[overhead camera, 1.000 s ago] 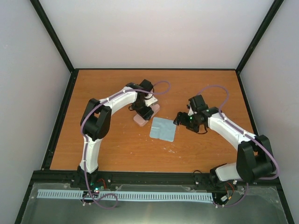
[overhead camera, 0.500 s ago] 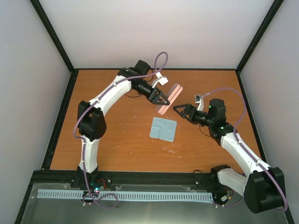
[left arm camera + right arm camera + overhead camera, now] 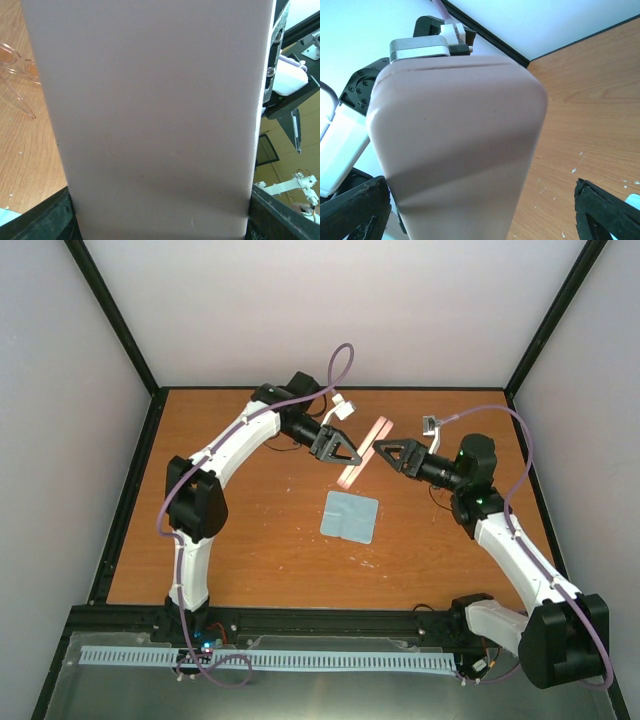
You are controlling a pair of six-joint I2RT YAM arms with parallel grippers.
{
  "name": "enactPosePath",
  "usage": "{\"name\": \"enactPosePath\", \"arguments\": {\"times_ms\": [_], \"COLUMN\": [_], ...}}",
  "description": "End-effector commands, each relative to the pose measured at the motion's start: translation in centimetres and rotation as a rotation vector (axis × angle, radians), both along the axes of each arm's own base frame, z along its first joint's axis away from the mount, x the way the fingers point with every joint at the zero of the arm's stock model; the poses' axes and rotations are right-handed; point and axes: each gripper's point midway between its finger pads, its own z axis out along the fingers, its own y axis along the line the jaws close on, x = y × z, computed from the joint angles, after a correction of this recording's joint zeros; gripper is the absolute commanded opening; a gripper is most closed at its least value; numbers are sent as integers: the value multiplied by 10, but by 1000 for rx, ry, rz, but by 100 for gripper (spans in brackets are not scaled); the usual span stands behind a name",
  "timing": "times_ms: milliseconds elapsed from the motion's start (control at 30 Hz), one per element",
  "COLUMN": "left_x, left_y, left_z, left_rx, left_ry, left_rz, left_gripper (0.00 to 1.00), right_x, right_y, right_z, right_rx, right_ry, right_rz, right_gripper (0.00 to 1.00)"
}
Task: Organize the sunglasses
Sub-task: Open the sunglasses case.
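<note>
The pink case is closed and held tilted in the air above the table's back middle. My left gripper is shut on it, and the case's flat side fills the left wrist view between the dark fingers. My right gripper is open, its jaws standing wide around the case's other end, with a gap to the right finger. The sunglasses, thin and translucent orange-pink, lie on the wood at the top left of the left wrist view. They are too faint to pick out in the top view.
A light blue square cloth lies flat on the wooden table below the raised case. Black frame posts and white walls close in the table at the back and sides.
My left gripper has lifted the case off the table and carried it up and back. My right arm has risen and moved back a little until its open jaws stand around the case.
</note>
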Motion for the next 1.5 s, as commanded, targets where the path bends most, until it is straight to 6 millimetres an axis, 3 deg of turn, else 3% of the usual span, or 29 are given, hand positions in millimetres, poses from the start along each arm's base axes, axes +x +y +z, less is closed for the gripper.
{"name": "enactPosePath", "arguments": {"times_ms": [0, 367, 533, 700, 800, 933, 1067, 1133, 1200, 1467], "left_x": [-7, -16, -27, -35, -36, -36, -34, -33, -30, -9], "left_y": [4, -1, -3, -4, -4, -4, -5, -6, -7, -4], "left_z": [28, 35, 46, 57, 61, 62, 59, 55, 50, 33], "left_rx": [-96, -134, -186, -236, -249, -252, -236, -213, -179, -67], "left_ry": [-32, -16, 4, 24, 27, 31, 18, 5, -14, -100], "left_rz": [-26, -60, -97, -125, -132, -133, -126, -115, -101, -24], "left_gripper": [50, 51, 51, 51, 51, 52, 65, 87, 99, 100], "right_x": [2, 0, -3, -5, -7, -8, -11, -12, -13, -18], "right_y": [4, 7, 8, 9, 9, 9, 10, 10, 10, 8], "right_z": [22, 22, 28, 31, 33, 33, 35, 35, 34, 31], "right_rx": [27, 27, 60, 86, 90, 91, 105, 103, 101, 47], "right_ry": [-57, -50, -81, -97, -100, -102, -105, -104, -106, -90], "right_rz": [44, 72, 87, 105, 109, 110, 125, 127, 130, 122], "right_gripper": [97, 87, 91, 88, 78, 59, 53, 49, 46, 42]}}
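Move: The sunglasses case stands on its long edge in mid-air, still gripped by the left hand; its middle lies about 3 cm right and 2 cm ahead of that hand, level. From the open right hand it is some 3 cm left, 1 cm back and 1 cm higher. The blue cloth is on the table about 25 cm below, 7 cm left and 1 cm back of the right hand; the sunglasses lie 20 cm to its right, 3 cm ahead, equally low. Rising about 3.5 cm with a slight wrist turn, the right hand closes its fingers on the case's upper and lower long edges, while the left, still holding at first, brings the case up and back some 2 cm. With the right's grip set, the left fingers open wide and come free, staying around the case; both hands then sink 1 cm or so. ##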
